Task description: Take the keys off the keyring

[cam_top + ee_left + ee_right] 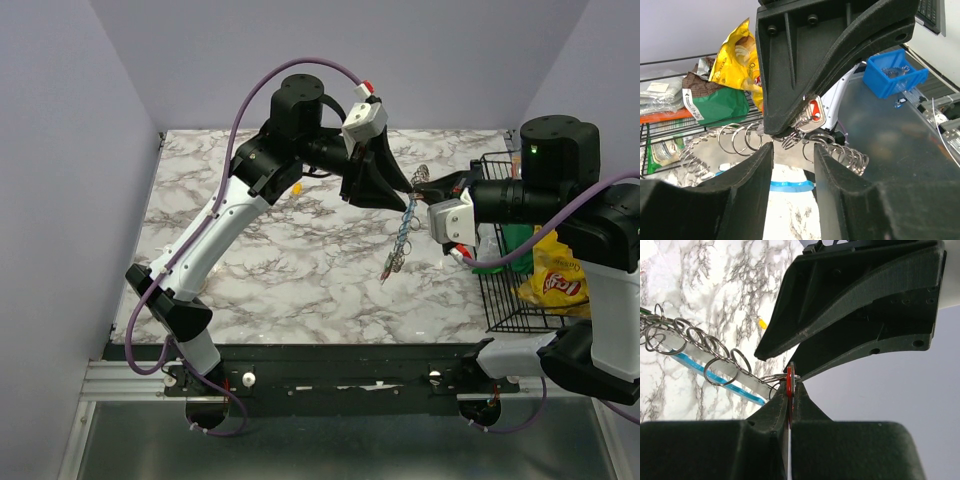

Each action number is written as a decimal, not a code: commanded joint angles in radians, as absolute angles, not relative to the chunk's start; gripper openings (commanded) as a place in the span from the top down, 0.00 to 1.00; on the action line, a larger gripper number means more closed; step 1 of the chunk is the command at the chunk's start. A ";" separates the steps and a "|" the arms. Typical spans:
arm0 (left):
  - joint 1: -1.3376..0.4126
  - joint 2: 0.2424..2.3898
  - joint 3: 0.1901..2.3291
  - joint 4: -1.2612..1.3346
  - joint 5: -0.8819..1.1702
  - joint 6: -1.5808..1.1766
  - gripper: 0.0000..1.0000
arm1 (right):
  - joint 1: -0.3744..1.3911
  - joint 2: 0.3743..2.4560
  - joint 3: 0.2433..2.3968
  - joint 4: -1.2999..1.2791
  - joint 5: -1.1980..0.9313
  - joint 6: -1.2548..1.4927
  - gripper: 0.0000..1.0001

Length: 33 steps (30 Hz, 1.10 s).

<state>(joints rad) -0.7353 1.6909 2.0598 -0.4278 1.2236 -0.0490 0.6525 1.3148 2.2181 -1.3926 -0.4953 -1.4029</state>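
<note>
The keyring (pixel 403 232) hangs over the marble table as a long grey strip (pixel 685 347) threaded with several metal split rings, a bright blue band (pixel 715 377) beside it. My right gripper (pixel 791 385) is shut on a red-headed key (pixel 789 382) at the keyring's upper end. The same key (pixel 813 111) shows in the left wrist view, under the right gripper's fingers (pixel 805 65). My left gripper (pixel 792 150) faces it with its jaws apart; its tips are just short of the rings (pixel 740 140), with nothing between them. A tiny yellow piece (pixel 297 186) lies on the table.
At the table's right edge stands a black wire basket (pixel 500 290), which holds a yellow chip bag (pixel 560 275) and a green packet (pixel 715 105). A blue bin (pixel 892 70) sits beyond the table. Purple walls close in the left, back and right.
</note>
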 commanded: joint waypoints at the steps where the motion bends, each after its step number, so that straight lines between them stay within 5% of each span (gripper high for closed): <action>1: -0.741 1.692 2.045 -0.384 1.246 -0.089 0.57 | 0.647 1.321 2.229 -1.526 -0.514 -1.399 0.99; 14: -0.742 1.692 2.025 -0.350 1.278 -0.126 0.87 | 0.647 1.322 2.229 -1.491 -0.457 -1.394 0.99; 25: -0.741 1.687 2.010 -0.261 1.292 -0.221 1.00 | 0.647 1.312 2.186 -1.463 -0.400 -1.394 0.99; 33: -0.718 1.667 2.008 -0.285 1.238 -0.215 1.00 | 0.647 1.289 2.151 -1.453 -0.304 -1.391 0.99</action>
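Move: The small wire ring that carries the red key sits just beyond my open left fingertips, about 1 cm to the right of my left hand and level with it. The red key is roughly 3 cm to that hand's right and 1 cm above it. The keyring's coil hangs with its middle some 5 cm back, 1 cm right and 5 cm below. From my right hand, which grips the red key, the small ring is about 2 cm left and 1 cm below. I shut my left fingers from about half open to fully closed, to pinch the small ring beside my right fingertips, hardly shifting the hand while it rolls some 5 degrees. My right hand keeps its pinch on the red key; once the left is nearly shut, it eases about 1.5 cm forward and 1 cm right, turning slightly clockwise. ##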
